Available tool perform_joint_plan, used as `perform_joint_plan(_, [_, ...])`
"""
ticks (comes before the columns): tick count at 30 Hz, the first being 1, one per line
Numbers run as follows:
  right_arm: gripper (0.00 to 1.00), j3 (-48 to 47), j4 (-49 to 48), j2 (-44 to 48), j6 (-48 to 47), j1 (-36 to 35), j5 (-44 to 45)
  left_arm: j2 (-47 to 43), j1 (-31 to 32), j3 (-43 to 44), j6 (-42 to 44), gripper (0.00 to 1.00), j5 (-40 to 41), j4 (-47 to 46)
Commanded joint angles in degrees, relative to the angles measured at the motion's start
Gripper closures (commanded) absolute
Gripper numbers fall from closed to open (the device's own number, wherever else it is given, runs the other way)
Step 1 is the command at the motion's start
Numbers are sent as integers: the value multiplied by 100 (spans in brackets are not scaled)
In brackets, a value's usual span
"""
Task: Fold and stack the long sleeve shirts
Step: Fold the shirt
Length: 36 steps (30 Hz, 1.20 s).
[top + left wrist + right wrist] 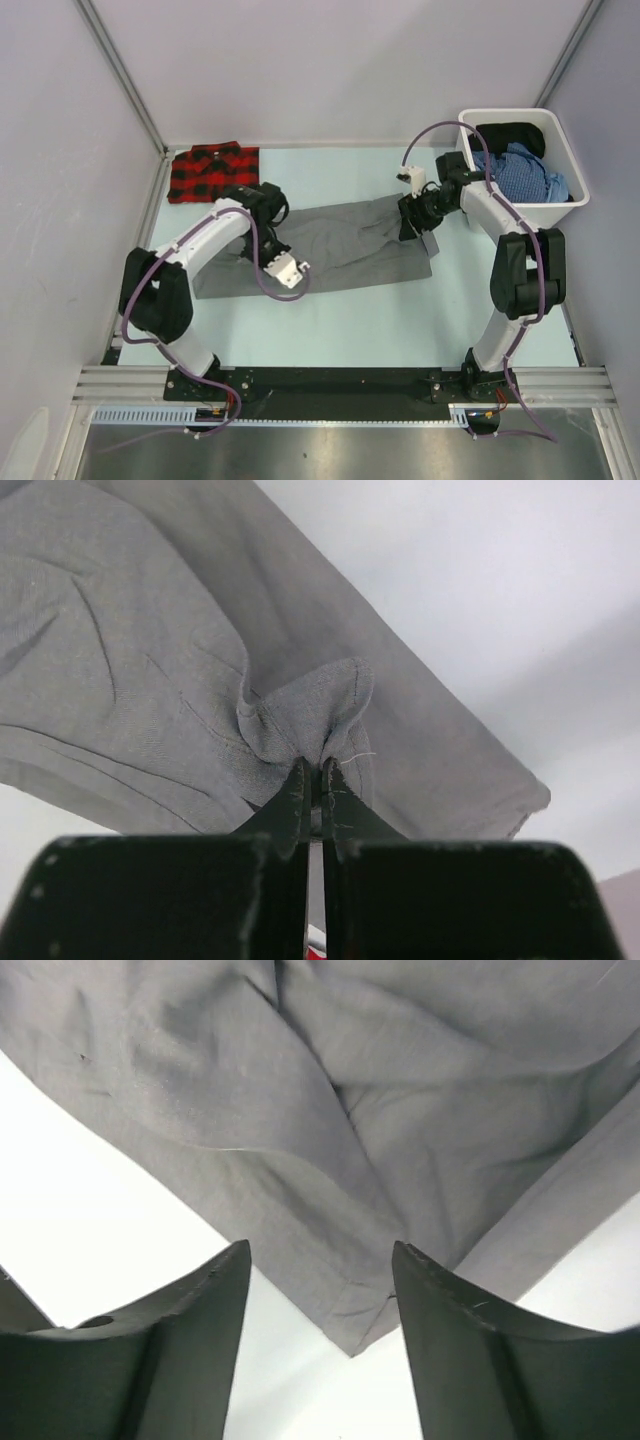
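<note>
The grey long sleeve shirt [350, 245] lies spread across the middle of the table, creased. My left gripper [275, 250] points down over its left part. In the left wrist view that gripper [314, 768] is shut on a small raised fold of the grey shirt [150, 660]. My right gripper [410, 222] is at the shirt's right end. Its jaws [322, 1250] stand open on either side of a corner of the grey cloth [300, 1090] without touching it. The red-and-black plaid shirt [212, 172] lies folded at the back left.
A white bin [545, 212] stands at the back right with blue and black clothes in it, close behind the right arm. Pale walls and metal posts close in the pale table [330, 320] on three sides.
</note>
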State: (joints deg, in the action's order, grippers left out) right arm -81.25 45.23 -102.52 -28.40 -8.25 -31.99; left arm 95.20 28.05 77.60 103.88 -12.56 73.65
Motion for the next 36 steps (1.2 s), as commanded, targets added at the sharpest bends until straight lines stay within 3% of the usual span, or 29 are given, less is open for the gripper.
perform_joint_plan(1, [42,197,-208,163,124,17,-150,-388,-484,-289,1257,98,157,-191])
perform_joint_plan(12, [60,312,-340,-207,203,8,26,-423,-1733,-773,3261,95,175,-773])
perform_joint_plan(16, [61,251,-296,-198,256,-45,-44,-414,-1795,-861,3123,59,70,-808])
perform_joint_plan(18, [61,189,-287,-146,326,-54,-175,-423,-1795,-765,2842,54,-132,-703])
perform_joint_plan(21, [60,110,-217,-23,344,-89,-404,-92,-1795,15,1587,53,-1053,-371])
perform_joint_plan(24, [58,48,-85,127,213,-185,-598,707,-1716,1552,-441,48,-2213,-96])
perform_joint_plan(25, [57,74,-41,170,108,-212,-616,972,-1663,2278,-1709,48,-2425,-131])
perform_joint_plan(28, [57,206,38,355,-50,-291,-668,1834,-1487,3397,-3585,44,-3330,-192])
perform_joint_plan(32, [57,610,-67,514,-340,-318,-493,2327,-1250,3481,-5401,43,-4070,-1401])
perform_joint_plan(36, [57,830,-15,654,-885,-309,-273,2679,-934,3428,-6062,43,-3992,-1880])
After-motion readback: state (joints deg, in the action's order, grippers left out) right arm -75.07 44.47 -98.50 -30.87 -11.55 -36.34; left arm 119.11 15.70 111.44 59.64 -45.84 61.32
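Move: The left hand holds the grey shirt's sleeve pinched. The left part of the shirt, where the sleeve is taken, lies about 12 cm to its left, 1 cm ahead and 8 cm below. The shirt's near edge runs some 8 cm back, level sideways; the folded plaid shirt is roughly 15 cm left and 23 cm ahead. From the right hand, the grey shirt's near right corner lies about 9 cm back, 6 cm right and 9 cm below. Still pinching the sleeve, the left hand carries it about 9 cm left, slightly forward and down, opens halfway to let go, then rises and sweeps forward and right over the shirt, turning counter-clockwise some 45 degrees. The right hand sinks 3 cm above the shirt's right end, its fingers narrowing, then lifts and eases back and left. ##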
